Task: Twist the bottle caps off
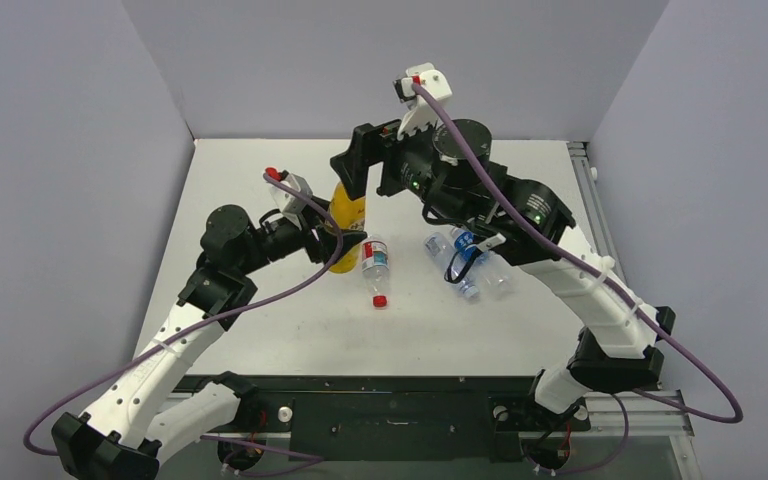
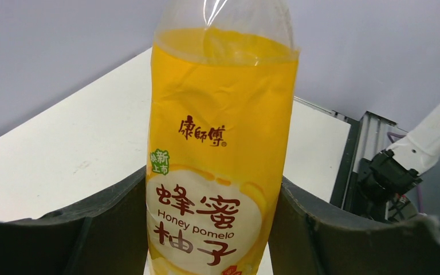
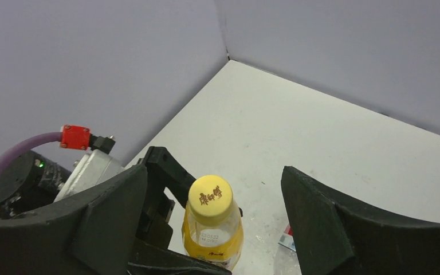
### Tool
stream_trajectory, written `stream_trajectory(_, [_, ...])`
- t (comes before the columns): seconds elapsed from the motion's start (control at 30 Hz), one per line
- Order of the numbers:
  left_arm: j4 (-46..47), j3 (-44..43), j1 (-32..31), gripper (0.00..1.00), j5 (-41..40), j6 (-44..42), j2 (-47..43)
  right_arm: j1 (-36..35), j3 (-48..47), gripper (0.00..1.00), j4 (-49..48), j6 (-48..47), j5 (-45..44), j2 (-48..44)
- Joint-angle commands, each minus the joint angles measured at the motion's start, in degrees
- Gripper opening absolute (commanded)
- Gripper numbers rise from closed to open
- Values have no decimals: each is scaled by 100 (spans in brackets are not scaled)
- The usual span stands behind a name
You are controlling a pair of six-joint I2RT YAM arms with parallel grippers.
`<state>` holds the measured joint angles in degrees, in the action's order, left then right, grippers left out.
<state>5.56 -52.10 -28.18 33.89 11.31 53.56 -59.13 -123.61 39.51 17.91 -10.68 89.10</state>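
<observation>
The yellow-orange juice bottle (image 2: 223, 114) is upright in the air above the table, and my left gripper (image 2: 217, 229) is shut on its lower body, one finger pressing each side of the label. Its yellow cap (image 3: 209, 198) sits on the neck. My right gripper (image 3: 213, 175) hovers over it, open, its fingers (image 3: 326, 217) wide apart on either side and touching nothing. In the top view the right gripper (image 1: 370, 172) covers the bottle's top (image 1: 348, 212). The bottle with the red-white label (image 1: 374, 260) lies on its side, its red cap (image 1: 380, 300) pointing toward the arms.
Two clear bottles lie under my right forearm, one with a blue label (image 1: 463, 250) and a plain one (image 1: 495, 278). Grey walls close the table (image 1: 260, 330) on the left, back and right. A metal rail (image 1: 585, 170) runs along the right edge.
</observation>
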Motion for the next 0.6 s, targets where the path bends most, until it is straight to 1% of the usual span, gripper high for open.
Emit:
stream_trajectory(0.0, [36,-165,-34,0,-572,-285,-127,-26,-236,77,174,244,-628,259])
stream_trajectory(0.1, [6,-152,-38,0,-605,-287,-151,-25,-254,69,21,345,-427,318])
stream_trajectory(0.13, [0,-152,-38,0,-613,-287,-152,-22,-266,64,-1,376,-334,356])
stream_trajectory(0.3, [-2,-167,-46,0,-621,-281,-163,6,-311,51,-69,491,-40,456])
stream_trajectory(0.37, [-1,-173,-47,0,-620,-271,-150,44,-309,44,-68,520,121,494])
stream_trajectory(0.4, [2,-176,-47,0,-616,-270,-147,67,-312,37,-60,538,163,507])
stream_trajectory(0.43, [-12,-188,-47,0,-613,-270,-140,81,-312,32,-54,544,198,514])
stream_trajectory(0.47, [-21,-192,-47,0,-601,-270,-133,103,-306,21,-39,546,198,493])
stream_trajectory(0.5, [-38,-195,-47,0,-575,-270,-128,116,-309,17,-30,531,209,480])
stream_trajectory(0.53, [-42,-184,-47,0,-532,-270,-132,160,-314,9,-9,517,225,436])
stream_trajectory(0.57, [-45,-181,-47,0,-493,-263,-139,198,-313,6,-2,469,317,408])
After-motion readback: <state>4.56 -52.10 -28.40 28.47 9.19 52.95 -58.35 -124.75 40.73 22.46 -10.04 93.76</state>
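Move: The yellow bottle's cap is some 3 cm below the right hand and about 2 cm to its left, with no real offset ahead. The same cap stands about 12 cm above the left hand, nearly straight over it, as that hand grips the yellow bottle upright. On the table about 47 cm below the right hand, the red-capped bottle lies 12 cm ahead, level sideways; the pale clear bottle lies 13 cm ahead and 20 cm right. Downward, with some left and a little forward, the right hand settles about 4 cm onto the yellow bottle's cap, tipping its fingers down some 5 degrees, and closes its wide-open fingers until they pinch the cap from both sides. The left hand keeps its hold on the bottle's body, easing about 1.5 cm forward and left with a slight counter-clockwise turn, then stays still. ##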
